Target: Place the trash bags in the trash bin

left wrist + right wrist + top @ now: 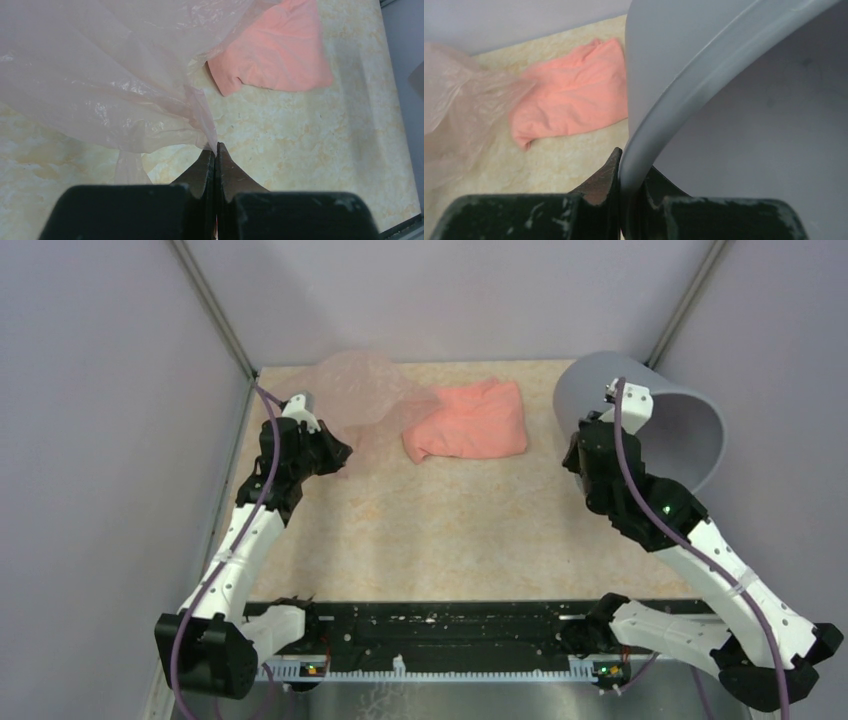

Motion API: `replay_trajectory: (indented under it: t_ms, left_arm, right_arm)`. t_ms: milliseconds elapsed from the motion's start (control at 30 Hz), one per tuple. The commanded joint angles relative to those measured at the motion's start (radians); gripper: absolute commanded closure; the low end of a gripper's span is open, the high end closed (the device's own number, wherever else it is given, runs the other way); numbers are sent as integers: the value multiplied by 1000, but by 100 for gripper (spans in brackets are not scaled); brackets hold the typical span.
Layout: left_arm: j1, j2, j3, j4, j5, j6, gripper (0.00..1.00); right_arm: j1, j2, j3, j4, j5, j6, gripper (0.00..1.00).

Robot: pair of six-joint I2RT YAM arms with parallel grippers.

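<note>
The trash bag (358, 390) is a see-through pale pink film, billowed up at the table's back left. My left gripper (336, 453) is shut on a corner of it; in the left wrist view the film (100, 75) runs down into the closed fingertips (216, 148). The grey trash bin (690, 435) sits tilted at the back right. My right gripper (580, 448) is shut on its left rim. In the right wrist view the rim (664, 125) passes between the two fingers (631, 167), one outside the wall and one inside. The bag (454, 105) shows far to the left there.
An opaque salmon-pink folded sheet (470, 420) lies on the beige tabletop (450, 530) between bag and bin, also seen in the wrist views (280, 55) (569, 105). Grey walls close in the left, back and right sides. A black rail (440, 625) runs along the near edge.
</note>
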Motion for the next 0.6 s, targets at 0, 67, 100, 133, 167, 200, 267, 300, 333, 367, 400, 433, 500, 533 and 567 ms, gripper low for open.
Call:
replay_trajectory:
  t_ms: [0, 67, 100, 133, 167, 200, 267, 300, 333, 367, 400, 433, 500, 533, 567]
  left_arm:
    - [5, 0, 10, 48, 12, 2, 100]
    - [5, -1, 10, 49, 12, 3, 100]
    - [5, 0, 10, 48, 12, 3, 100]
    - [5, 0, 10, 48, 13, 3, 100]
    - [5, -1, 10, 48, 12, 3, 100]
    - [5, -1, 11, 48, 13, 3, 100]
    - [5, -2, 11, 48, 12, 4, 100]
    - [5, -1, 10, 48, 11, 5, 100]
    - [5, -2, 10, 46, 11, 5, 100]
    - [5, -2, 10, 46, 10, 5, 100]
    - [5, -2, 10, 46, 11, 5, 100]
    - [5, -1, 9, 49, 12, 5, 100]
    - [5, 4, 8, 54, 22, 4, 100]
    - [5, 8, 10, 56, 31, 5, 100]
    - [5, 11, 13, 55, 35, 5, 100]
  right_arm:
    - [-3, 68, 168, -88, -162, -89, 100]
    - [-3, 110, 223, -130, -241, -99, 100]
    - [-4, 132, 249, -149, -273, -102, 100]
    - [-2, 153, 278, -170, -306, -106, 100]
    - [-1, 173, 303, -193, -331, -106, 100]
    - [1, 192, 329, -213, -351, -108, 100]
    - [8, 220, 368, -246, -380, -108, 100]
    - [11, 232, 386, -265, -394, -110, 100]
    - [13, 242, 401, -279, -410, -114, 100]
    - [15, 255, 420, -295, -431, -116, 100]
    - [18, 267, 440, -316, -448, -120, 100]
    - [21, 283, 461, -339, -464, -126, 100]
    - [32, 317, 519, -390, -489, -136, 100]
    - [39, 334, 540, -410, -503, -141, 100]
    - [45, 347, 560, -429, -520, -148, 100]
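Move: The pink trash bag, already gripped by my left hand, has its middle about 12 cm ahead of that hand, straight in line and 7 cm below. From my right hand it lies some 46 cm to the left, 18 cm ahead and 18 cm down. The trash bin, held by its rim, has its middle about 12 cm ahead, 13 cm right and 8 cm below; the coral cloth lies around 21 cm left, 20 cm ahead and 32 cm down. With my right fingers still pinching the rim, I carry the raised trash bin about 9 cm left towards the bag, nearly level. As it travels I swing it roughly 25 degrees counter-clockwise and tip my fingers some 20 degrees down, while my left hand stays put and keeps its pinch on the bag. ##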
